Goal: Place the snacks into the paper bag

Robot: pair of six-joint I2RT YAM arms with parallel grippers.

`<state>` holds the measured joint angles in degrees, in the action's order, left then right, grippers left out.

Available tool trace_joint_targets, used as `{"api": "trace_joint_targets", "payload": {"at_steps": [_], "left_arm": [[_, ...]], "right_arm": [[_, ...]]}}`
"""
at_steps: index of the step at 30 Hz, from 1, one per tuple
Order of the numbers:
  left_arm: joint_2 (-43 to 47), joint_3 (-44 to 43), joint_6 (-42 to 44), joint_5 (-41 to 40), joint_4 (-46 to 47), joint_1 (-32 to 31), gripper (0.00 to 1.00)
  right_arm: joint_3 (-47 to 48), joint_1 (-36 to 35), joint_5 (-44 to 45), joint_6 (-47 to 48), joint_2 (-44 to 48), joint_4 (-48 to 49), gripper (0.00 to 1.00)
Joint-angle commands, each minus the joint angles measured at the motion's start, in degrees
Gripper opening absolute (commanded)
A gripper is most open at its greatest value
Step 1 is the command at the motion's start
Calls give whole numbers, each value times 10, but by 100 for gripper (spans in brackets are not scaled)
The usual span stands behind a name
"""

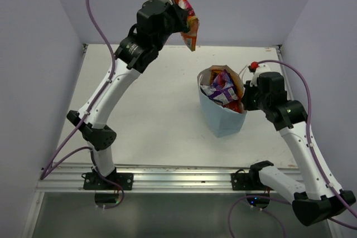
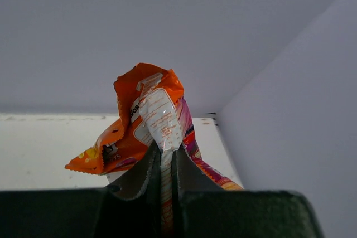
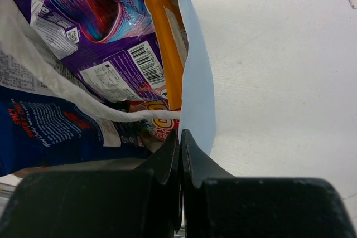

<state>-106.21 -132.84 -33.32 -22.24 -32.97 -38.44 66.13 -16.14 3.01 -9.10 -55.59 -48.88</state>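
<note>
High over the table's far side, my left gripper [image 1: 179, 16] is shut on an orange-white snack packet [image 1: 188, 22], which hangs crumpled from the jaws [image 2: 150, 121]. The light blue paper bag [image 1: 223, 116] stands upright right of centre, open at the top, with purple, blue, red and orange snacks [image 1: 223, 88] inside. At the bag's right rim my right gripper [image 1: 246, 97] is shut on the bag wall [image 3: 196, 93]. The right wrist view looks down into the bag at a purple-white packet [image 3: 111, 62], a blue packet [image 3: 44, 129] and an orange packet [image 3: 164, 43].
White table [image 1: 150, 121] enclosed by pale walls at left, back and right. An aluminium rail [image 1: 178, 178] runs along the near edge where both arm bases are bolted. Purple cables loop from each arm.
</note>
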Motion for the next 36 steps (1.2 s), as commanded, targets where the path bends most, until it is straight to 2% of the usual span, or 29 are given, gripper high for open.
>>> {"api": "trace_joint_targets", "payload": {"at_steps": [1,2,7,11,16,21,27,29,32,36], "left_arm": [[7,13,56,135,138,-23,0],[16,35,45,173,157,-29,0],[51,172,38,260,255,-105,0],[22,174,17,326,246,-159,0],[41,244,39,296,207,-220,0],[101,362,62,239,215,-222,0],[132,435,76,139,212,-221,0],[131,441,78,113,219,-221,0],[110,401,68,120,220,-203,0],[55,298,70,106,182,-195,0]], "right_arm": [[17,-6,-9,8,-7,2,0],[18,-6,-5,8,-6,1,0],[15,-6,-4,7,-8,2,0],[18,-6,-6,1,-13,6,0],[12,-6,1,1,-6,2,0],[5,-6,1,0,-3,4,0],[11,-6,-4,0,-13,7,0],[12,-6,-5,0,-14,8,0],[15,-6,-5,1,-15,7,0],[17,-6,-4,1,-12,5,0]]}}
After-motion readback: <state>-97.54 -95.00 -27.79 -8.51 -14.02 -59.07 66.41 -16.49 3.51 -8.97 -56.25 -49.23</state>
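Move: From the left hand, holding the orange snack packet high up, the paper bag lies about 15 cm back, 16 cm to the right and some 34 cm below. The purple packet in its mouth lies roughly 15 cm back, 16 cm right and 26 cm down; the right gripper, on the bag's right rim, is about 19 cm back, 24 cm right and 22 cm down. From the right hand the bag is about 8 cm left, 3 cm ahead and 12 cm below. Keeping the orange packet pinched by its top, the left hand swings right and back about 20 cm each way after a small rise, turning some 45 degrees clockwise. It then sinks to about 15 cm below its starting height over the bag's mouth, easing slightly left and finally forward, so the packet hangs into the opening. The right hand keeps the bag's rim pinched, all but still. ##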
